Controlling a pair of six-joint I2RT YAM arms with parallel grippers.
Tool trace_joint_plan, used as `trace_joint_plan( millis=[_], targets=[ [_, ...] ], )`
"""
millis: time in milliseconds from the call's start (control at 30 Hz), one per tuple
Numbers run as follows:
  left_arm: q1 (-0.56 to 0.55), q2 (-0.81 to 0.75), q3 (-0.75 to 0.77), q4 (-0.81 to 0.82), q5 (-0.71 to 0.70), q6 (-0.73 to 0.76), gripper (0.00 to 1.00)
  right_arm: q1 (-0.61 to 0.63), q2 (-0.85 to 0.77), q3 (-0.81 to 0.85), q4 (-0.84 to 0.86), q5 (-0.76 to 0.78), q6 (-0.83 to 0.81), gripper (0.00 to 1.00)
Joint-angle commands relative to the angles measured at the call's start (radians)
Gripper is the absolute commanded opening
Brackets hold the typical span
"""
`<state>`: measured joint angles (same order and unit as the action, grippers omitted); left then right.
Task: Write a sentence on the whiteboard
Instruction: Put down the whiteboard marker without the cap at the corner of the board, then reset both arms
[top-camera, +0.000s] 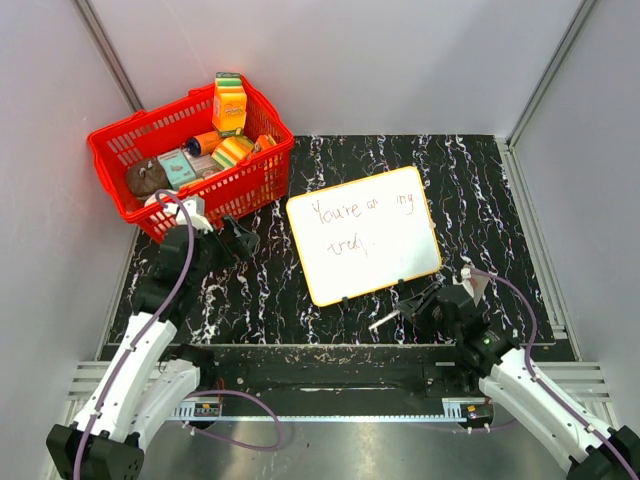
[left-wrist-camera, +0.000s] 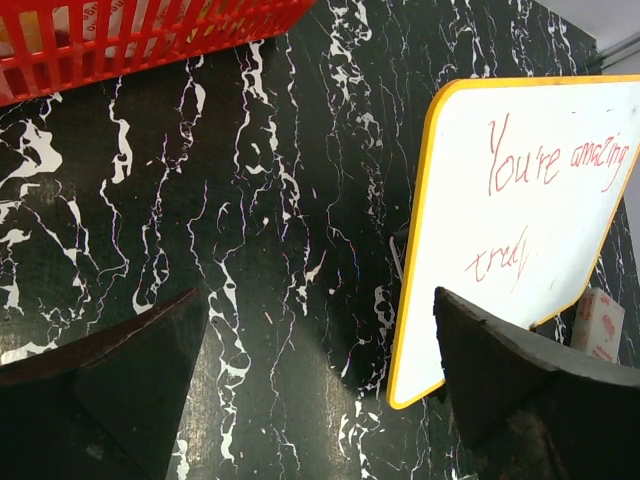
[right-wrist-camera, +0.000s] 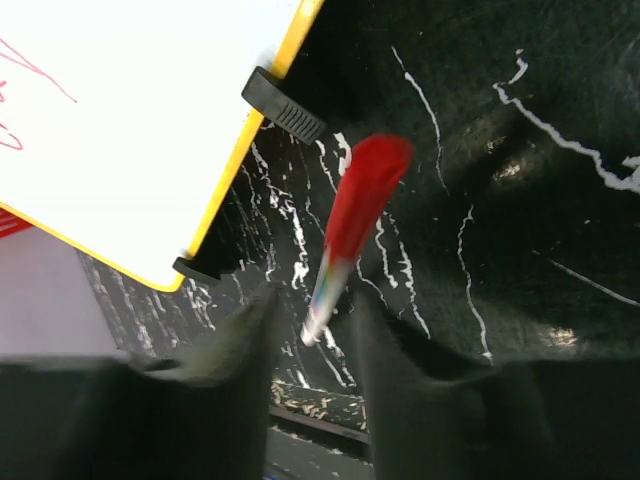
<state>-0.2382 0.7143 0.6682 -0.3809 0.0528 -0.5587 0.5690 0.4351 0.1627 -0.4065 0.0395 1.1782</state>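
Observation:
The whiteboard (top-camera: 365, 235) with its orange-yellow rim lies tilted on the black marbled table, also in the left wrist view (left-wrist-camera: 520, 230) and the right wrist view (right-wrist-camera: 130, 120). The sentence (top-camera: 345, 212) in red reads "You're amazing" with a shorter word below (left-wrist-camera: 550, 160). A red-capped marker (right-wrist-camera: 355, 215) is in my right gripper just off the board's near edge (top-camera: 385, 321), blurred, its pale end pointing out past the parted fingers. My left gripper (left-wrist-camera: 318, 300) hovers wide open over bare table left of the board, holding nothing.
A red basket (top-camera: 190, 150) full of groceries stands at the back left, its wall near my left gripper (left-wrist-camera: 130, 30). Black clips (right-wrist-camera: 283, 105) stick out from the board's rim. A small white box (left-wrist-camera: 600, 325) sits by the board's near right corner.

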Motion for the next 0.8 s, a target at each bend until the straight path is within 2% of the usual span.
trace_joint_plan(
  millis=[0, 33, 67, 167, 400, 633, 767],
  targets=[
    [0.004, 0.01, 0.051, 0.011, 0.016, -0.02, 0.99, -0.003, 0.01, 0.003, 0.063, 0.04, 0.064, 0.52],
    [0.004, 0.011, 0.051, 0.016, 0.019, -0.021, 0.99, -0.003, 0.007, 0.003, 0.066, 0.043, 0.067, 0.56],
    [0.002, 0.016, 0.053, 0.017, 0.028, -0.023, 0.99, -0.003, 0.004, 0.004, 0.067, 0.045, 0.067, 0.7],
    [0.004, 0.027, 0.054, 0.02, 0.035, -0.021, 0.99, -0.003, -0.007, 0.009, 0.069, 0.053, 0.067, 0.83],
    [0.004, 0.013, 0.015, 0.077, 0.062, -0.036, 0.99, -0.003, -0.038, 0.035, 0.077, 0.048, 0.012, 1.0],
    [0.004, 0.002, -0.001, 0.063, 0.035, -0.038, 0.99, -0.003, -0.049, 0.115, 0.063, 0.088, -0.107, 1.0],
    [0.004, 0.011, -0.004, 0.054, 0.003, -0.037, 0.99, -0.003, -0.018, 0.187, 0.035, 0.141, -0.242, 1.0]
  ],
)
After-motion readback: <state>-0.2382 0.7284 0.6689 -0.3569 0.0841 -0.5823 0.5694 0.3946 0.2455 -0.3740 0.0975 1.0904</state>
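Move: The marker, capless and just coming loose, is at the right fingertips, its middle about 2 cm to the hand's left, 2 cm back and 2 cm below, writing tip towards the left. The whiteboard's right leg stands some 5 cm ahead and 2 cm left, its left leg about 2 cm ahead and 14 cm left, the board's middle roughly 15 cm ahead and 10 cm left, all about 4 cm below. From the left hand the marker lies about 31 cm right, 12 cm back and 19 cm below. The right hand lets go of the marker just off the board's near edge, by its right leg, spreading its barely parted fingers to fully open while easing forward by about 1 cm. With the fingers wide it then lifts away from the marker, faster towards the end, ending some 5 cm higher and 2 cm farther forward, the fingertips tilting up by about 10 degrees. ##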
